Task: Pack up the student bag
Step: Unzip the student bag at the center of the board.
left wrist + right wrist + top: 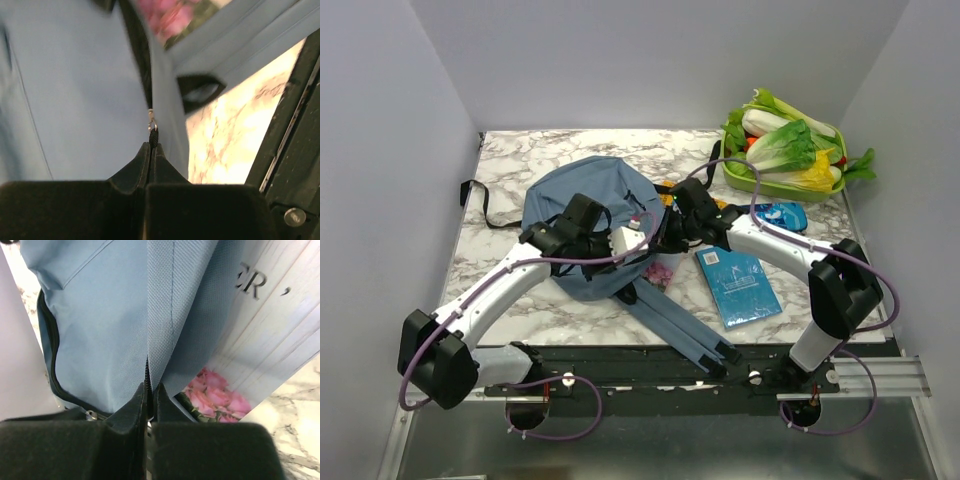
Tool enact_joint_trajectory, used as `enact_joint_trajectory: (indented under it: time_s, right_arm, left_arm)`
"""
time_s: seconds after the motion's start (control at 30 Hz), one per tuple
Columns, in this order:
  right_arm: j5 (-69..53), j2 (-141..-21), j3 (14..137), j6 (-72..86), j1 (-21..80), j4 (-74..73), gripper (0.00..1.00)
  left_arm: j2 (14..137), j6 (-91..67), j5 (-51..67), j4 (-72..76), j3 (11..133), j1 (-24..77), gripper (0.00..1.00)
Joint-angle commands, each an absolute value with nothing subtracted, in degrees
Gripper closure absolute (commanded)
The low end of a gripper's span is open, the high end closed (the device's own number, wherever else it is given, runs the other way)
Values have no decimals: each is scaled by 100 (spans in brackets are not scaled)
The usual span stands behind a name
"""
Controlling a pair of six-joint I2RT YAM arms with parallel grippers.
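The student bag [582, 196], dusty-blue and rounded, lies mid-table with its straps [692, 332] trailing toward the near edge. Both grippers meet at its right side. My left gripper [151, 145] is shut on the black zipper pull [153, 135], with blue fabric [75, 95] filling the view behind it. My right gripper [150, 387] is shut on the bag's zipper edge [160, 330], pinching a fold of the fabric. A book with pink roses [216, 396] lies partly under that fold. In the top view the left gripper [623, 241] and right gripper [666, 234] sit close together.
A teal book [739, 286] lies right of the bag, and a blue pencil case [781, 213] lies behind it. A green tray [756, 183] of toy vegetables stands at the back right. The bag's black webbing [480, 205] trails left. A black rail [295, 165] runs along the near edge.
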State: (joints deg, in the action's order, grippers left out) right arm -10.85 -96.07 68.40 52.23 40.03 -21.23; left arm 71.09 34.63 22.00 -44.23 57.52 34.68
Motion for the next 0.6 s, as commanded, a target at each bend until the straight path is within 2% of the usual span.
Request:
enact_joint_trajectory:
  time_s: [0.0, 0.3, 0.57]
  right_arm:
    - [-396, -9536, 7013, 4922, 3709, -2338, 99]
    - [-255, -9711, 7128, 4852, 3647, -2233, 99]
    - [-281, -9791, 7032, 4755, 3647, -2057, 100]
  left_arm:
    - [7005, 3744, 2258, -5483, 5880, 2316, 100]
    - [6452, 4711, 1943, -6565, 5678, 862, 100]
    - [6372, 4904, 423, -6163, 4922, 44, 100]
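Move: The left fingers already hold the zipper pull; the bag's near-left corner, where the zipper is being run, lies about 14 cm to the left, level fore and aft and some 2 cm lower. The black strap loop is roughly 4 cm right and 5 cm back. The right fingers already pinch the bag's far edge; from them that corner is about 23 cm left and 9 cm back, and the flower book about 4 cm right and 2 cm back. Still pinching the zipper pull, the left hand drags it about 15 cm left along the bag's near side to the corner, bowing some 2 cm forward before coming back, sinking slightly at the end and turning about 20 degrees counter-clockwise. The right hand keeps its pinch on the bag's edge, easing a couple of centimetres forward and slightly right early on, then holding there. ##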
